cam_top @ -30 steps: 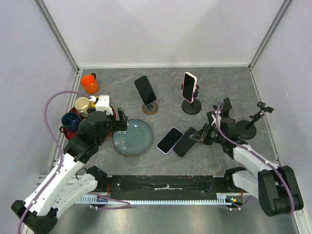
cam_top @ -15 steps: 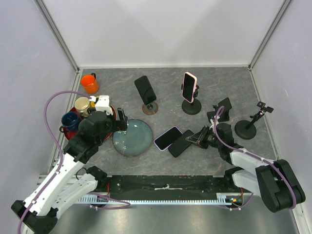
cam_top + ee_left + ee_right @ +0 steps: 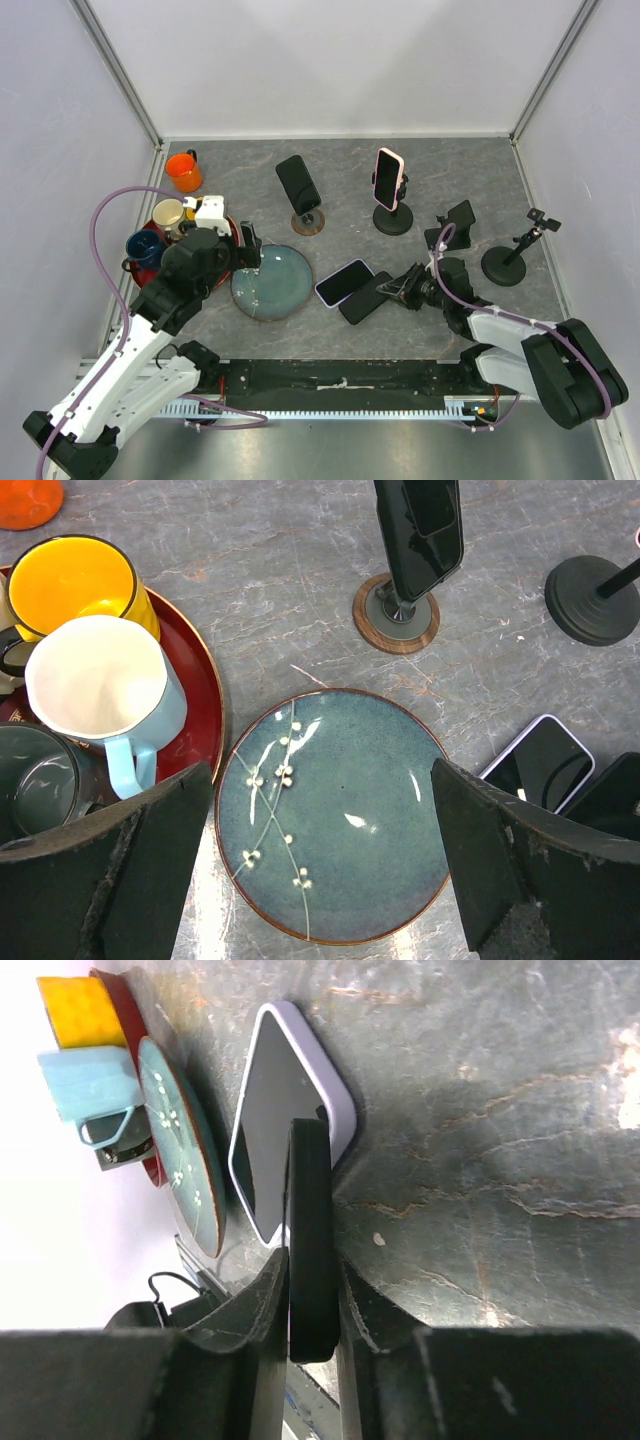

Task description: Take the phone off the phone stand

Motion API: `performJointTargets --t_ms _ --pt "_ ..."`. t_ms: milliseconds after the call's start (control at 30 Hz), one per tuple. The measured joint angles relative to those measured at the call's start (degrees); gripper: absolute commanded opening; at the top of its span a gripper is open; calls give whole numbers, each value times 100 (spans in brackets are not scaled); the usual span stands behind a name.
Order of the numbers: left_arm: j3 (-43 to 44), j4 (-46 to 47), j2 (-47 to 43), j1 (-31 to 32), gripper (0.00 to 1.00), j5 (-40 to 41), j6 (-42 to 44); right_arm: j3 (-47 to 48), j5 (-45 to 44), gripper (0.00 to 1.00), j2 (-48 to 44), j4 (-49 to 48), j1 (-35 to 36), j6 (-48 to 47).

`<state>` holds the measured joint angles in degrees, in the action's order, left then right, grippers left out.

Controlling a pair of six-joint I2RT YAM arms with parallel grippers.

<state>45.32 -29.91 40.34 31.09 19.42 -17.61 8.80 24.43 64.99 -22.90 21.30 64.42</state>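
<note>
My right gripper (image 3: pixel 408 290) (image 3: pixel 312 1305) is shut on a black phone (image 3: pixel 362 298), seen edge-on (image 3: pixel 311 1220) between its fingers. It is held low over the table, and its far end overlaps a corner of a lilac-cased phone (image 3: pixel 340 282) (image 3: pixel 285 1110) lying flat. An empty black phone stand (image 3: pixel 457 220) is behind the right arm. Another black phone (image 3: pixel 298 183) (image 3: pixel 420 530) sits on a wood-based stand (image 3: pixel 308 222). A pink-cased phone (image 3: pixel 388 178) sits on a black stand (image 3: pixel 393 220). My left gripper (image 3: pixel 248 250) (image 3: pixel 325 790) hangs open over the blue plate (image 3: pixel 330 810).
A red tray (image 3: pixel 232 228) at the left holds yellow, white-and-blue and dark mugs (image 3: pixel 95 675). An orange mug (image 3: pixel 183 171) stands at the back left. A small tripod stand (image 3: pixel 503 265) is at the right. The blue plate (image 3: pixel 270 282) lies left of the phones.
The right gripper has moved left and lower with the black phone, which now overlaps the lilac phone; that phone shifted slightly left. The left arm has not moved.
</note>
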Motion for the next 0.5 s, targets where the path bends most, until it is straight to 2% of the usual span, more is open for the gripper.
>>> performJointTargets --t_ms 300,500 --pt "0 -2 0 -15 97 0 0 -122 -186 57 332 -48 234 52" --pt "0 0 -2 -15 97 0 0 -57 -131 67 396 -179 332 31"
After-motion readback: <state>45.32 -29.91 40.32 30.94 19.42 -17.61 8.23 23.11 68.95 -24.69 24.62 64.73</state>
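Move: The right hand, low over the table, holds the black phone. The clear spot where it goes down is about 7 cm to the left, 4 cm back and 3 cm below. Its neighbour, the purple-edged phone, lies about 12 cm left, level with the hand; the flat black stand is some 14 cm ahead and 15 cm right. From the left hand the spot is roughly 28 cm right, 4 cm back and 21 cm below. The pinch on the black phone's near end opens: the right hand sinks a good 2 cm and draws back about 1 cm towards the tabletop beside the purple-edged phone, the fingers spreading from nearly shut to over half open. Then, still opening, the hand eases up and left by under 1 cm, keeping close around the phone's end. ##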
